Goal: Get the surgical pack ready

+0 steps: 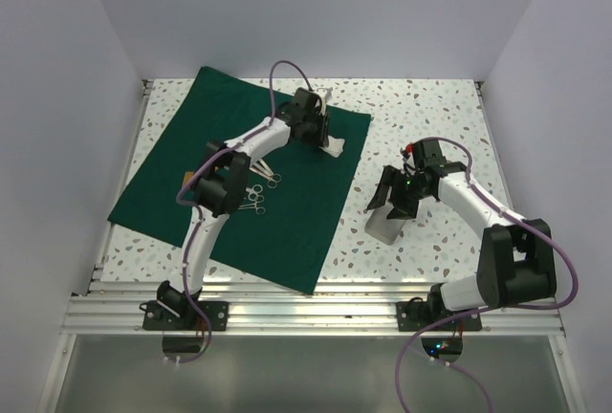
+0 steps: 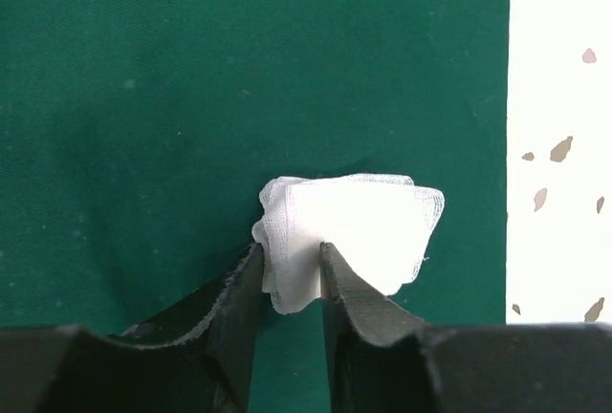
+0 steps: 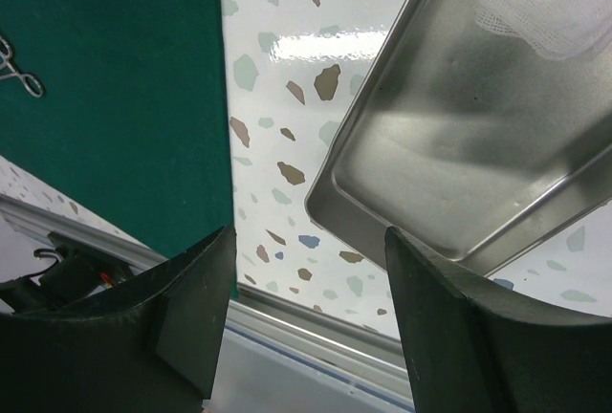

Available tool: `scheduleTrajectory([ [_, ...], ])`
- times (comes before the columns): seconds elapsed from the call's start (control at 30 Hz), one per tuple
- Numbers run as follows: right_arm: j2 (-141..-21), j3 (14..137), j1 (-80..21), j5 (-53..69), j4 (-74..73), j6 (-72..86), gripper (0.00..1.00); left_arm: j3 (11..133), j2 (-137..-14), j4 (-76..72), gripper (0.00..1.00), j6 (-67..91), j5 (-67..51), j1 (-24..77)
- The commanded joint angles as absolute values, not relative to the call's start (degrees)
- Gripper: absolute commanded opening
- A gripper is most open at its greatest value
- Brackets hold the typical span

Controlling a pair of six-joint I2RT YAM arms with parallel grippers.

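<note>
The dark green drape (image 1: 172, 184) lies flat on the left of the table. My left gripper (image 2: 292, 255) is partly open around a bunched stack of white gauze squares (image 2: 363, 222) near the drape's far right corner (image 1: 335, 147), with a fold between both fingers. Steel scissors and forceps (image 1: 258, 193) lie on the middle of the drape. My right gripper (image 3: 308, 236) hangs open and empty over the speckled table, just beside the small steel tray (image 3: 449, 145). A piece of gauze (image 3: 545, 11) lies in the tray's far end.
The tray (image 1: 384, 228) stands on bare table right of the drape's edge (image 3: 105, 97). An aluminium rail (image 1: 316, 313) runs along the near edge. White walls close the table on the left, back and right.
</note>
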State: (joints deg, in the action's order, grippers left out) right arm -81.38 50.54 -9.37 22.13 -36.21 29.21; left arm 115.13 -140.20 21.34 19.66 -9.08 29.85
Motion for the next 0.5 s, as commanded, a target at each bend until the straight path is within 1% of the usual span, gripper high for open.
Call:
scheduleTrajectory([
  [0.0, -81.47, 51.42, -9.32, 22.85, -36.21, 28.30, 0.67, 115.14, -144.67, 25.75, 0.34, 17.58, -6.50, 30.41],
  [0.27, -81.83, 52.21, -9.32, 22.68, -36.39, 28.21, 0.68, 115.14, -144.76, 25.49, 0.19, 17.31, -6.15, 31.20],
  [0.4, -81.74, 52.47, -9.23, 22.68, -36.48, 28.12, 0.68, 114.79, -144.05, 24.96, 0.09, 17.58, -7.64, 31.20],
  [0.47, -81.83, 52.47, -9.23, 22.59, -36.39, 28.12, 0.68, 114.70, -143.26, 24.61, 0.00, 17.84, -9.22, 31.20],
])
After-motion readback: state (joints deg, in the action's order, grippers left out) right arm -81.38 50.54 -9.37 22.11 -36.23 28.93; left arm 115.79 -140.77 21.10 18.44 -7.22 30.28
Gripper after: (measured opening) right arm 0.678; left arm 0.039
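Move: The left hand is low over the cloth with its fingers astride the left edge of the gauze; the gauze's middle lies about 2 cm to its right, level fore and aft, and 1 cm below. The scissors lie some 15 cm left and 6 cm back, the metal tray some 17 cm right and 18 cm back. From the right hand the gauze is about 18 cm ahead, 13 cm left and 6 cm down. Almost in place, the left hand shuts its fingers from about a third open to nearly closed, pinching the left edge of the gauze between the tips. It edges forward only about half a centimetre, staying low with the fingers still slanting down, forward and to the right. ##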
